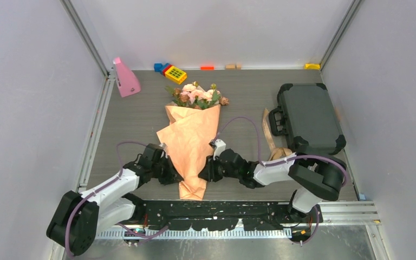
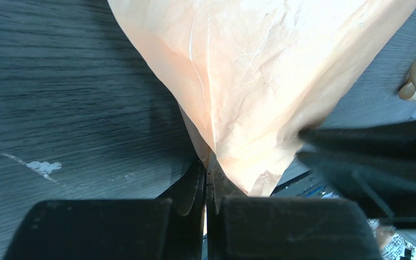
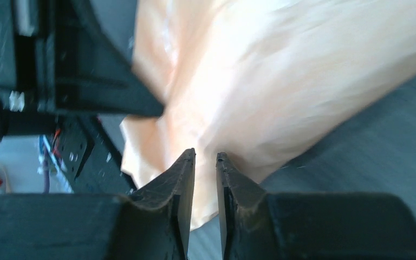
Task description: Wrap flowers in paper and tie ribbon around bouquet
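The bouquet lies on the table in the top view, its flowers (image 1: pixel 197 95) pointing away from me and the peach-orange paper (image 1: pixel 192 141) tapering toward the arms. My left gripper (image 1: pixel 174 176) is at the cone's lower left side. In the left wrist view it (image 2: pixel 206 162) is shut, with an edge of the paper (image 2: pixel 249 81) pinched between its tips. My right gripper (image 1: pixel 205 174) faces it from the right. Its jaws (image 3: pixel 206 154) stand a narrow gap apart against the paper (image 3: pixel 281 81), which shows in the gap. The tan ribbon (image 1: pixel 269 135) lies beside the case, away from both grippers.
A dark grey hard case (image 1: pixel 309 116) sits at the right. A pink object (image 1: pixel 124 78) and coloured toy blocks (image 1: pixel 175 73) lie along the back wall. The perforated mounting rail (image 1: pixel 222 208) runs just below the cone's tip. Side walls close in left and right.
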`<act>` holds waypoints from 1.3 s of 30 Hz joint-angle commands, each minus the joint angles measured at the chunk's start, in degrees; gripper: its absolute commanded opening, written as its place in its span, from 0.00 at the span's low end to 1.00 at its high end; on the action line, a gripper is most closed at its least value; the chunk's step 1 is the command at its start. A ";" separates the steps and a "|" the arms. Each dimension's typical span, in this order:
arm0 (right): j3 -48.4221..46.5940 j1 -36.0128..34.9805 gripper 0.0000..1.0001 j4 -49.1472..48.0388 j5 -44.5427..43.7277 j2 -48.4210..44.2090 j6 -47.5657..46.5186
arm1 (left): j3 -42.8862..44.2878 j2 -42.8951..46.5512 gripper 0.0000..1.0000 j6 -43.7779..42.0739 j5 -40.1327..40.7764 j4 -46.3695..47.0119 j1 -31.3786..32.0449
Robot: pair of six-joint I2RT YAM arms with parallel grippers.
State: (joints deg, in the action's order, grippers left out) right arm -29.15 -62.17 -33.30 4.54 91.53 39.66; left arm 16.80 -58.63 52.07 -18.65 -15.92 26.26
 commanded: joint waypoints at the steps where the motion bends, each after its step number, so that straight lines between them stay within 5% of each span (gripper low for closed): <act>1: -1.94 6.21 0.24 1.79 -0.23 0.89 3.14 | -1.37 -2.70 0.00 -2.85 4.43 -6.67 0.55; 23: -17.66 34.08 0.08 -3.80 6.66 25.45 9.75 | -0.44 -5.82 0.00 -1.55 7.49 -9.84 0.55; 39: -36.50 43.27 0.01 8.46 5.81 35.71 15.03 | -0.37 -5.99 0.00 -1.38 7.11 -10.62 0.55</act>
State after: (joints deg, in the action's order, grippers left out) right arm -63.11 -20.08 -34.33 15.53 124.09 56.14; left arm 19.09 -62.37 53.17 -18.63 -17.21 26.52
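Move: The paper's upper right corner lies about 34 cm ahead of the right hand and 10 cm to its right, some 3 cm lower; the paper's right edge leads up to it. The flower heads sit farther on, about 40 cm ahead and 2 cm left of that hand. The loose ribbon is 11 cm ahead and 38 cm right of it. From the left hand the same corner is about 35 cm ahead and 18 cm right, level in height. Run the right gripper forward along the paper's right edge, some 33 cm out and 10 cm to the right, sinking 2 cm early on, up to the corner beside the flower heads. Swing its wrist about 40 degrees clockwise and close the part-open fingers gradually until they are nearly shut on the edge there. Keep the left gripper in place, still pinching the paper's lower left edge. ##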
